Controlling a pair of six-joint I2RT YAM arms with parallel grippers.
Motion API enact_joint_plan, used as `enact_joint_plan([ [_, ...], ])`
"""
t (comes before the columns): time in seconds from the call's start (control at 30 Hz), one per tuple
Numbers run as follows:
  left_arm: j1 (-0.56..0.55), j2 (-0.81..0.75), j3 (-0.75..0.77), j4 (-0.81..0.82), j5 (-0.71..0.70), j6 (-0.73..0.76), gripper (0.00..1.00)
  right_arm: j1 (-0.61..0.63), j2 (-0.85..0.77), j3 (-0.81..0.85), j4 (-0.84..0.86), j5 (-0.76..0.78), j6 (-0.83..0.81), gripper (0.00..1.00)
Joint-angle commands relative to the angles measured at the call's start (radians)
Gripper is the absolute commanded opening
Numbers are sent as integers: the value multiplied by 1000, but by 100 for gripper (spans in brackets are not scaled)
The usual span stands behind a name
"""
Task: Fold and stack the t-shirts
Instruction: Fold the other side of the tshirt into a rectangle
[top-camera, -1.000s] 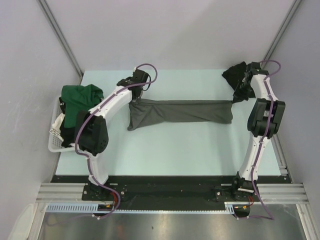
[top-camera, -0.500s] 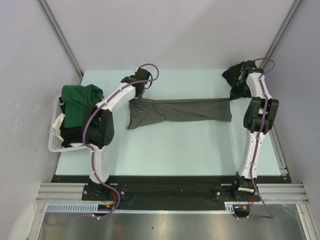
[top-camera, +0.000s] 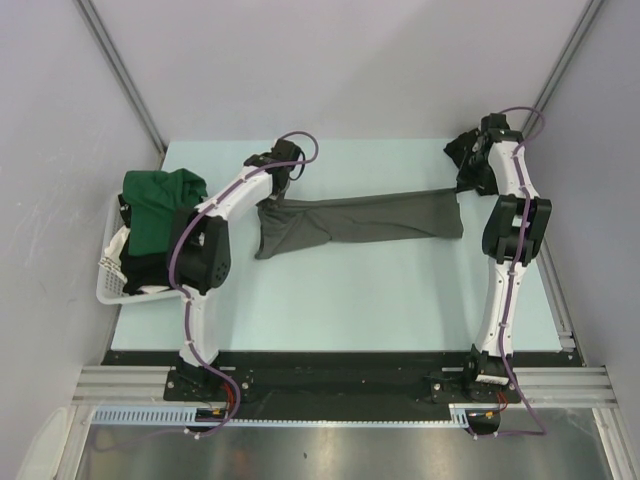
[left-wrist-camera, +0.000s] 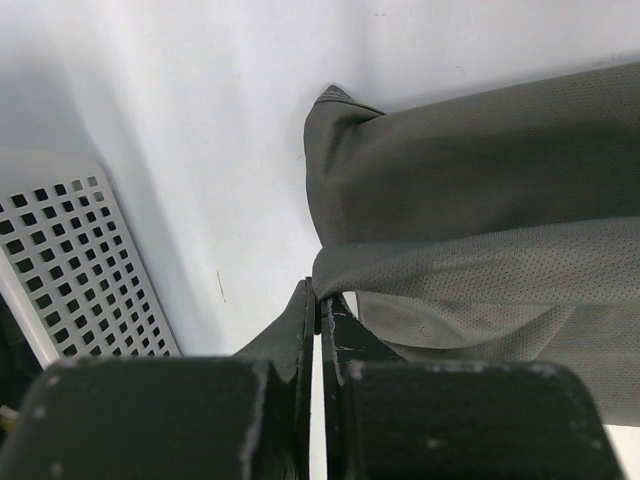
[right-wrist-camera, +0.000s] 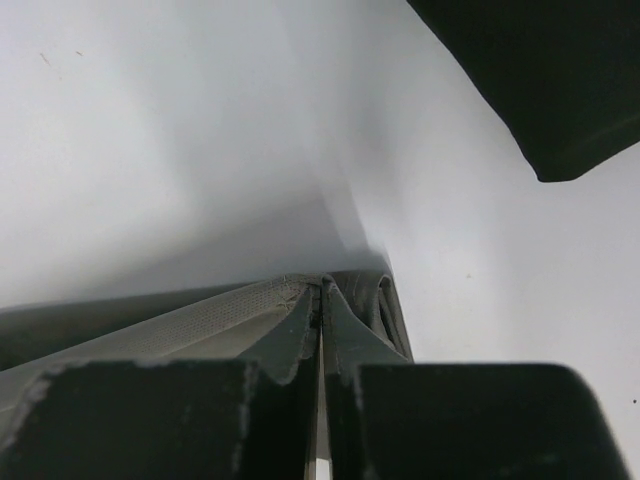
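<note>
The charcoal grey t-shirt (top-camera: 360, 222) hangs as a long band stretched across the table between both grippers. My left gripper (top-camera: 268, 200) is shut on its left end; in the left wrist view the fingertips (left-wrist-camera: 318, 300) pinch a grey hem, and the cloth (left-wrist-camera: 480, 200) spreads to the right. My right gripper (top-camera: 462, 190) is shut on the right end; in its wrist view the tips (right-wrist-camera: 322, 295) clamp a folded edge of the grey shirt (right-wrist-camera: 180, 325). A black t-shirt (top-camera: 460, 150) lies bunched at the far right corner. The dark green t-shirt (top-camera: 155, 200) is heaped over the basket.
The white slatted basket (top-camera: 110, 280) stands on the table's left edge, and its wall (left-wrist-camera: 70, 260) shows close to the left gripper. The black shirt (right-wrist-camera: 540, 80) lies just beyond the right gripper. Grey walls close in on the table's far side and both flanks.
The right gripper has carried the grey shirt's upper edge a little toward the far side. The right arm has straightened and reached further back. Both grips are unchanged.
</note>
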Motion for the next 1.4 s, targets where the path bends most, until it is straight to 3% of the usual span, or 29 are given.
enact_joint_plan([
  [0.0, 20, 4, 41, -19, -13, 22, 0, -4, 28, 32, -1, 39, -26, 13],
  [0.13, 18, 19, 50, -28, 4, 22, 3, -5, 25, 3, -2, 53, -21, 30],
  [0.17, 18, 21, 53, -31, 4, 20, 6, -5, 20, -9, -1, 54, -18, 34],
  [0.2, 18, 24, 56, -34, 4, 20, 9, -5, 17, -9, -1, 53, -18, 46],
  [0.27, 18, 25, 59, -39, 3, 18, 16, -5, 11, -20, -1, 56, -15, 52],
  [0.3, 18, 24, 61, -43, 1, 17, 17, -5, -1, -24, -2, 57, -11, 65],
  [0.33, 20, 22, 59, -43, 1, 17, 18, -5, -9, -29, 1, 57, -11, 99],
  [0.47, 20, 16, 61, -46, -11, 17, 31, -4, -59, -63, 8, 45, -4, 100],
  [0.7, 25, 19, 79, -51, -33, 14, 41, 0, -104, -83, 30, 28, -4, 100],
  [1.37, 23, -128, -5, -131, 23, -81, 41, 124, 25, 91, 45, 51, -66, 100],
])
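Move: My closed left fingers still pinch the left end of the t-shirt's flap. The under layer's far-left corner lies about 4 cm ahead, 1 cm left and 6 cm below; the basket's middle is some 34 cm left and 9 cm back. My right fingers still hold the flap's right end, with the under layer's right corner level with them, about 2 cm right and 4 cm below. The black cloth is about 10 cm ahead and 12 cm right of that hand. I let the flap go at both ends. My right hand opens wide as it sinks and draws back about 3 cm each way, then climbs forward clear of the cloth and sweeps some 6 cm left, turning slightly counter-clockwise over the flap. My left hand dips 1 cm, opens not quite halfway, then eases back and up, ending slightly left. ##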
